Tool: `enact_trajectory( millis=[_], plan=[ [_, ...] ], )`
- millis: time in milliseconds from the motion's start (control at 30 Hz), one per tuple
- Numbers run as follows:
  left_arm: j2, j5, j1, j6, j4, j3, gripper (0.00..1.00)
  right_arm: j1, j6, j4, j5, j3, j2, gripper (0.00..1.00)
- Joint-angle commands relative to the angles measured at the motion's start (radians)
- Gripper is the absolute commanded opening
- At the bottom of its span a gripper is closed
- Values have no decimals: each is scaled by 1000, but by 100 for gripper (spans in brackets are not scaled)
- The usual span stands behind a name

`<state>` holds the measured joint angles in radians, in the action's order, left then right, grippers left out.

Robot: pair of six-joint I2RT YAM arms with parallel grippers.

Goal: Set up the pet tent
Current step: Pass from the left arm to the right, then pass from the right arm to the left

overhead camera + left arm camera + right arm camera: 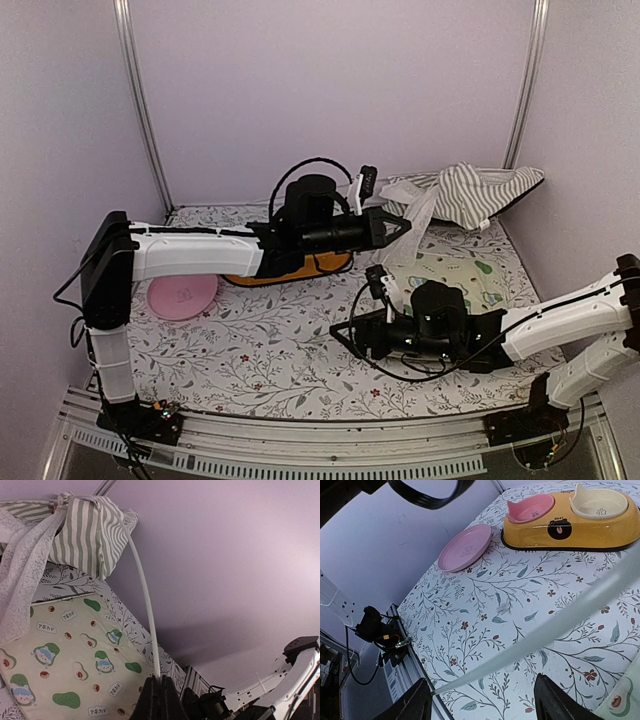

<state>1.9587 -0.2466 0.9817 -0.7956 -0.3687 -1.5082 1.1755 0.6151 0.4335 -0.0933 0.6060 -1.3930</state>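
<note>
The pet tent (470, 195) lies collapsed at the back right, a heap of green and white striped fabric (87, 535) with a lace curtain (20, 580) hanging off it. One thin white pole (147, 610) curves down from the fabric into my left gripper (159, 682), which is shut on the pole's lower end. That left gripper (400, 227) hovers above the mat's left side. My right gripper (485, 702) stands open low over the tablecloth. A blurred white pole (545, 630) crosses slantwise between its fingers, its tip beside the left finger (417, 702). In the top view the right gripper (345, 335) points left.
A pale avocado-print mat (65, 655) lies under the tent's near side. An orange double pet bowl (570, 517) sits beneath the left arm, with a pink plate (465, 547) to its left. The table's front rail (400, 665) runs close to the right gripper. Walls enclose three sides.
</note>
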Motion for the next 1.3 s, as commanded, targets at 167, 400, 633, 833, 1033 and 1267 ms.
enact_trajectory(
  millis=[167,400,633,833,1033,1267],
  plan=[
    [-25,0,-3,-36,-131,-20,0,-8,-14,39,-22,36,-59,44],
    [-69,50,-11,37,-28,11,0,-9,-10,-37,-15,39,8,0],
    [-138,147,-14,167,153,62,5,-9,-43,-51,132,9,137,0],
    [-228,185,-7,226,170,159,17,-27,-59,-57,269,-12,243,0],
    [-306,128,-4,251,117,281,37,-60,-33,-78,298,-61,335,0],
    [-382,-94,2,259,75,397,56,-77,-41,-155,297,-71,348,0]
  ],
)
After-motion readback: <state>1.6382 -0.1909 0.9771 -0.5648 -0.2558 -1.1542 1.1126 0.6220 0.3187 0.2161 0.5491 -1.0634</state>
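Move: From the right hand, its fingers open, the tent pole's lower end lies about 2 cm back and 1 cm left, at finger height. The patterned mat is roughly 12 cm ahead and 20 cm right, 16 cm below; the yellow bowl stand is some 25 cm ahead, 12 cm left and 13 cm down. From the left hand, still pinching the pole, the right gripper is about 14 cm back, 11 cm left and 12 cm lower; the striped tent cloth is 20 cm ahead, 21 cm right and 20 cm down. Shut the right fingers on the pole near its end, holding that hand almost still while the left keeps its pinch. Then lift the right gripper about 7 cm, drawing it back and somewhat right with a slight counter-clockwise turn; meanwhile open the left gripper about halfway, let go of the pole and pull away about 8 cm left, then back and down. ##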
